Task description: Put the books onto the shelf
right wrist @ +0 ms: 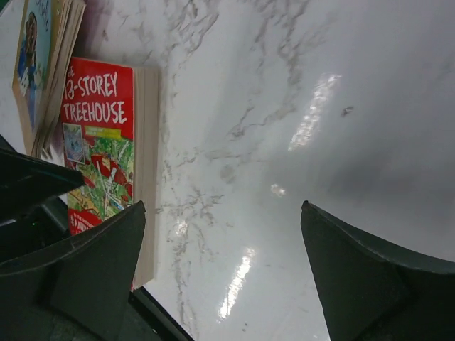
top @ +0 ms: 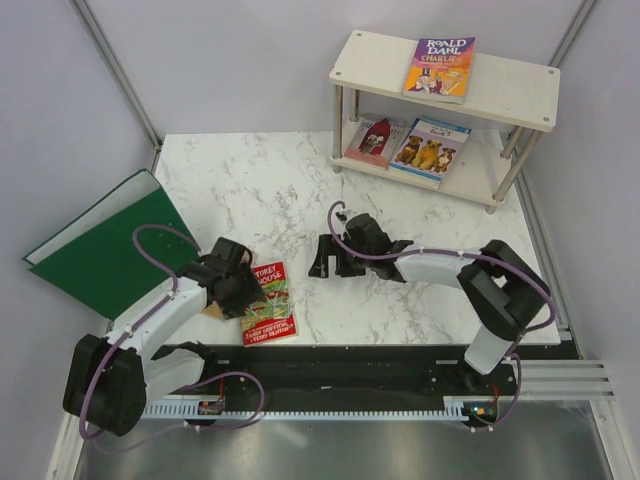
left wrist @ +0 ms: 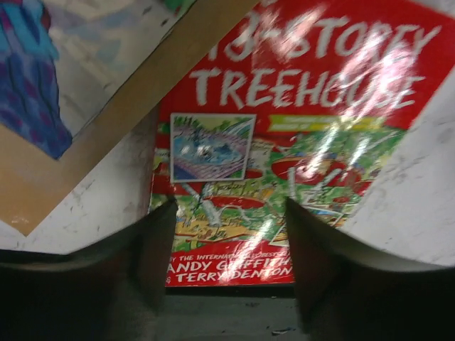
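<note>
The red-green Treehouse book (top: 270, 300) lies flat near the table's front edge; it fills the left wrist view (left wrist: 298, 128) and shows in the right wrist view (right wrist: 99, 135). My left gripper (top: 240, 283) (left wrist: 229, 207) hovers open over its lower edge, with nothing gripped. A tan book (top: 212, 311) (left wrist: 149, 85) lies partly under that arm. My right gripper (top: 335, 264) (right wrist: 224, 207) is wide open above bare marble, right of the Treehouse book. The shelf (top: 520, 85) holds a Roald Dahl book (top: 440, 66) on top. A red figure cover (top: 372, 140) and a brown dogs cover (top: 430, 148) lie on its lower board.
A large green folder (top: 100, 248) lies open off the table's left edge. The marble table (top: 260, 185) is bare between the arms and the shelf. A black rail (top: 330, 365) runs along the near edge. Grey walls close in the back and sides.
</note>
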Controlling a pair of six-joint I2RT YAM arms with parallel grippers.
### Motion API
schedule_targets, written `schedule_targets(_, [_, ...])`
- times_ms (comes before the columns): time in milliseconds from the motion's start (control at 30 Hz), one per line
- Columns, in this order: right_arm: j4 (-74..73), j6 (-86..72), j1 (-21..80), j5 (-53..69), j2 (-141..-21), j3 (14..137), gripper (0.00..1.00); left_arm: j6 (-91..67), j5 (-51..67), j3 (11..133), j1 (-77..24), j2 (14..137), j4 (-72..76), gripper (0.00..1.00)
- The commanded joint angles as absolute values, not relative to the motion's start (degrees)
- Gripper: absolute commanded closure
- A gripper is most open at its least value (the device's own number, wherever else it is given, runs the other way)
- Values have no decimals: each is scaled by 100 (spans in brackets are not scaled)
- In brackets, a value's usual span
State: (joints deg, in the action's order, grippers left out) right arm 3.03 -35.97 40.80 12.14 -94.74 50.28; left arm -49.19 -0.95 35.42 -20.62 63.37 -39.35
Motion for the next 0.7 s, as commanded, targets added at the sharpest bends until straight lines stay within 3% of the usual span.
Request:
schedule_targets(0, [1265,-4464,4420,1810,-10097,5396,4,-5660,80,2955,-2039,5968,-4113,17])
schedule_targets(333, [1907,-5431,5133,2513,-11741,6345,14,-5871,-334,2645,-2048,5897,-4228,15])
schedule_targets(667, [2442,-5669,5264,2838,-11523,6530,35,-5634,-369,2812,-2048,6249,-4236,14])
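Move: The treehouse book lies about 16 cm to the right hand's left, some 10 cm back and 5 cm lower. The tan-edged book beside it is about 28 cm left of the right hand, 4 cm back and 5 cm lower. From the left hand, the treehouse book's middle is level ahead, about 6 cm right and 3 cm below; the tan-edged book is roughly 6 cm left, 5 cm ahead and 3 cm below. Right hand swings some 13 cm left to the treehouse book's right edge, fingers partly closing; left opens wider. ##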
